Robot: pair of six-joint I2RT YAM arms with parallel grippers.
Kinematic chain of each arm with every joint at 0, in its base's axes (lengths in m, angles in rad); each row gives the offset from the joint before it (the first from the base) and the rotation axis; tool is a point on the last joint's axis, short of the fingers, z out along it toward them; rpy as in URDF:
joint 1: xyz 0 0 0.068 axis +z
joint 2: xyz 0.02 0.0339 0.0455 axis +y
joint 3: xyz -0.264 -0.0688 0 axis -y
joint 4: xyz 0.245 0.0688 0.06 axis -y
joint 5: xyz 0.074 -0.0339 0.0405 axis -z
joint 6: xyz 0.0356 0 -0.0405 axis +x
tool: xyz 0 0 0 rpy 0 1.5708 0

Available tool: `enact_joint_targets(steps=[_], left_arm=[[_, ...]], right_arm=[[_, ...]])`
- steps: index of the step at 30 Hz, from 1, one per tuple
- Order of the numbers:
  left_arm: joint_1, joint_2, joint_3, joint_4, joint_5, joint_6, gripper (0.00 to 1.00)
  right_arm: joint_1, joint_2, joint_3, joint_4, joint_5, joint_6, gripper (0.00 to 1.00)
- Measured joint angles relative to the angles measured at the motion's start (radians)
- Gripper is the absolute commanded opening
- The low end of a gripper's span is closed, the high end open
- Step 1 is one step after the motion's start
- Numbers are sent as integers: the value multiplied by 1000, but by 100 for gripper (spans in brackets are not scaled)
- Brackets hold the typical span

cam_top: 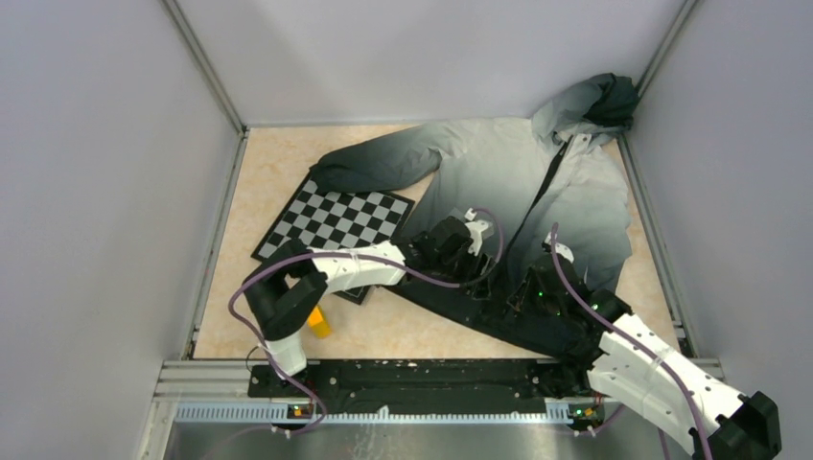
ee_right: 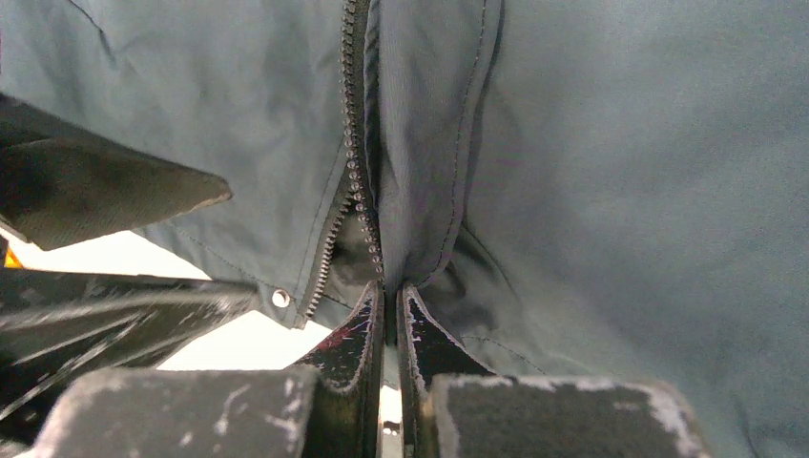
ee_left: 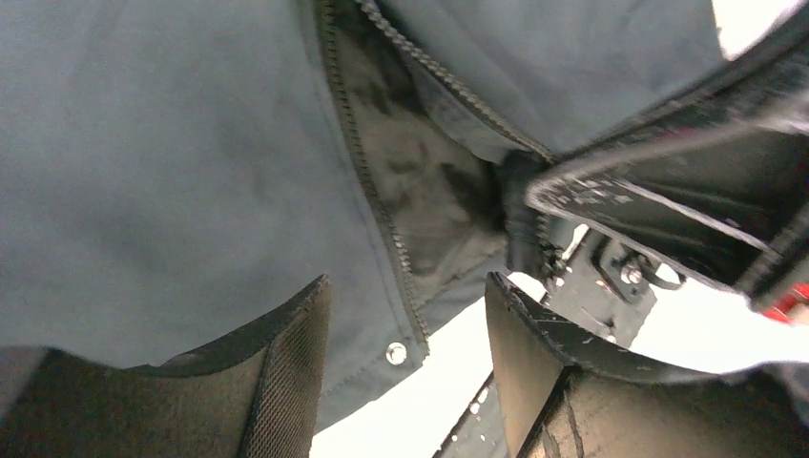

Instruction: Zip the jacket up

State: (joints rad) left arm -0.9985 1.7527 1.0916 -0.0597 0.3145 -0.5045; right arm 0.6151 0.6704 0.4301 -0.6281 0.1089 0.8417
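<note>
The jacket (cam_top: 499, 172) lies spread on the table, pale grey hood at the far right and black hem toward me. Its dark zipper (ee_right: 353, 172) stands apart at the hem. My left gripper (ee_left: 405, 281) hovers open over the left front panel's lower corner, where a metal snap (ee_left: 396, 353) and a row of zipper teeth (ee_left: 367, 181) show between its fingers (ee_left: 286, 372); nothing is held. My right gripper (ee_right: 391, 288) is shut on the jacket's right front edge beside the zipper, at the hem. From above, the left gripper (cam_top: 470, 259) and right gripper (cam_top: 532, 292) sit close together.
A black-and-white checkerboard (cam_top: 336, 218) lies left of the jacket, partly under its sleeve. A small yellow object (cam_top: 318, 323) sits by the left arm's base. Grey walls enclose the table on three sides, and a black rail (cam_top: 412, 379) runs along the near edge.
</note>
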Motion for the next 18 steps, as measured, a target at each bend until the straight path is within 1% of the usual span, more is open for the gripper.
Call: enact_joint_targets(steps=[4, 9, 15, 18], left_arm=[[-17, 78, 83, -96, -80, 9, 59], [-66, 172, 193, -192, -178, 31, 59], [-125, 190, 208, -259, -298, 59, 61], [-140, 190, 208, -270, -335, 65, 61]], right_arm=[[0, 0, 0, -2, 5, 0, 0], [0, -11, 0, -10, 8, 8, 0], [0, -50, 0, -25, 19, 19, 0], [0, -55, 0, -28, 22, 23, 0]])
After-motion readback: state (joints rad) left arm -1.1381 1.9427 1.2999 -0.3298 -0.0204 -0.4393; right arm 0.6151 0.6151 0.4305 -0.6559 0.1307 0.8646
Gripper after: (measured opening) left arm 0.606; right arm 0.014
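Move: The bottom corner of the jacket's left zip edge lies about 3 cm back, 2 cm right and 7 cm below the left hand; its snap sits about 1 cm to the left of the corner. The right zip edge, where the other gripper holds it, is some 6 cm right, 2 cm back and 2 cm lower. From the right hand, the corner lies roughly 5 cm left, 3 cm back and 4 cm down. The loose bottom corner of the left zip edge is what the left hand sinks towards, going down about 5 cm with a small swing forward and right that comes back again. Its open fingers, first slanting to the right, tip some 20 degrees steeper and stay open astride the edge near the snap; touch can't be seen. The right gripper keeps its pinch on the right zip edge. ##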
